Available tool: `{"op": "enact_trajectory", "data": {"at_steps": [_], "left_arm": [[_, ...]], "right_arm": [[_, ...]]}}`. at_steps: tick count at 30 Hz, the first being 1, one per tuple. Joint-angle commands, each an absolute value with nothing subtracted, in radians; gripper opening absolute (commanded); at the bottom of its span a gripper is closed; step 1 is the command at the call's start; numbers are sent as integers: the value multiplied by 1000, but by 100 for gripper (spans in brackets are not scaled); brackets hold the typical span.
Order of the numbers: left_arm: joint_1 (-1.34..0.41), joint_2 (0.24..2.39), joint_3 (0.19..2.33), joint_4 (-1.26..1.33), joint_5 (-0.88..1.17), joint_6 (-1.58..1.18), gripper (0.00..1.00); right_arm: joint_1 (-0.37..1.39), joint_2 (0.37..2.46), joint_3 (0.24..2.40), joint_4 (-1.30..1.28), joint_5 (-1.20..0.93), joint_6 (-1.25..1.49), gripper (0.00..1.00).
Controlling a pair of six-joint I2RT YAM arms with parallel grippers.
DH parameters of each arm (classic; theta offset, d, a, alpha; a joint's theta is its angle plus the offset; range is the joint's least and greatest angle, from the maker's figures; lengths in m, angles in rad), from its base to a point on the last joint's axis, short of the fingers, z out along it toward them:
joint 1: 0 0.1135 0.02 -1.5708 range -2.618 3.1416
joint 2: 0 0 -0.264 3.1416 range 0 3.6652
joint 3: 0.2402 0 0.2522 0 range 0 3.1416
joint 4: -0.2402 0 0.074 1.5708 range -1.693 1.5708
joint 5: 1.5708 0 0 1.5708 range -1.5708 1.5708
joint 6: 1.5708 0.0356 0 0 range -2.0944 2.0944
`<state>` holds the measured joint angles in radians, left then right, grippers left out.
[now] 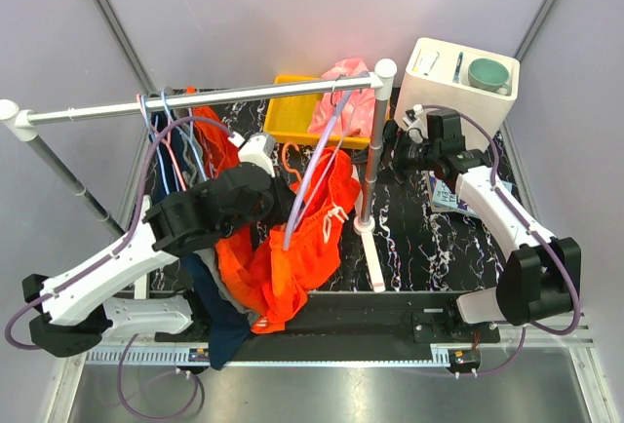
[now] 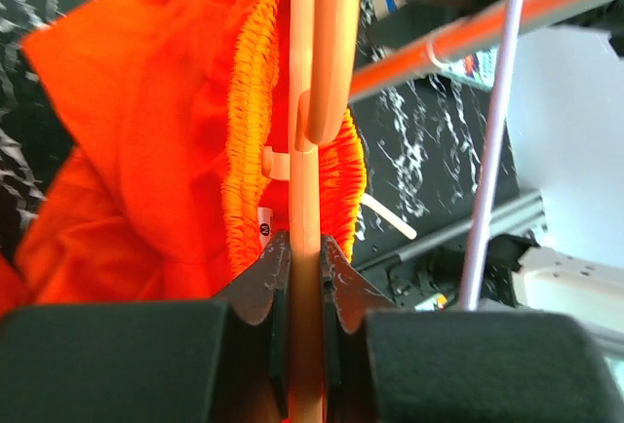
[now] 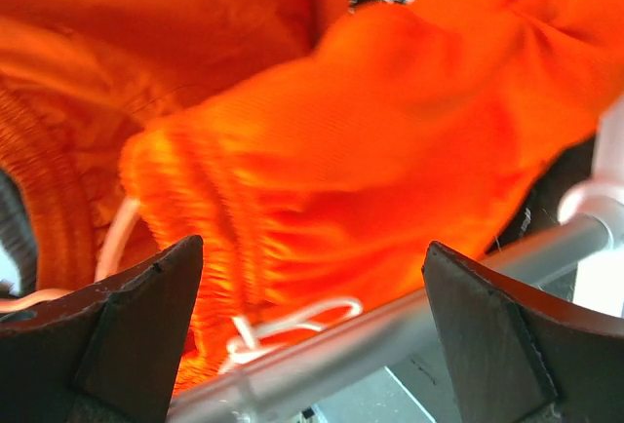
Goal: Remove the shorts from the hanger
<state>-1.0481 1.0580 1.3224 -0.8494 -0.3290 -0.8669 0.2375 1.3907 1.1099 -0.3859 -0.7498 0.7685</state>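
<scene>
The bright orange shorts hang bunched below the white rail, their white drawstrings dangling. In the left wrist view the elastic waistband lies against a peach hanger. My left gripper is shut on that hanger's straight bar, just below its clip; from above it sits at the top of the orange cloth. My right gripper stands open beside the rack's right post, and in its wrist view the jaws face the orange shorts across a rack tube with nothing between them. Light pink shorts lie in the yellow bin.
The yellow bin stands behind the rack. Several hangers with clothes on them hang at the rail's left end, and a dark blue garment droops below my left arm. A white box with a green cup sits at back right, a booklet beside it.
</scene>
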Motion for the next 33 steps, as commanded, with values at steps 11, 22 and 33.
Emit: {"op": "enact_trajectory", "data": {"at_steps": [11, 22, 33], "left_arm": [[-988, 1061, 1296, -695, -143, -893, 0], [-939, 1092, 1301, -663, -60, -862, 0], [-937, 1111, 1315, -624, 17, -802, 0]], "right_arm": [[276, 1503, 1230, -275, -948, 669, 100], [298, 1529, 1239, -359, -870, 618, 100], [296, 1592, 1267, -431, -805, 627, 68]]}}
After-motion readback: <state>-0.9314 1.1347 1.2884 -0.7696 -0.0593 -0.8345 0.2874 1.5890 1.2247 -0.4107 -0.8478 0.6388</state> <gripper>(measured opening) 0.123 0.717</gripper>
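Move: The orange shorts' waistband, hung on the hanger that the left hand already grips, lies about 6 cm to the left of the open right hand and 1 cm back, about 1 cm lower. The rack's upright stands some 3 cm back of that hand, roughly level sideways. From the left hand the waistband is about 4 cm ahead, 7 cm to the right and 4 cm below; the purple hanger's middle hangs some 4 cm to the right, level ahead and 5 cm higher. The shorts' waistband is brought between the right hand's fingers: that hand reaches left about 3 cm past the upright, swinging some 10 degrees counter-clockwise, then sinks about 3 cm as its wide-open fingers start closing, only to three-quarters. The left hand keeps its grip on the orange hanger and eases it 2-3 cm right and 2 cm down towards them. ##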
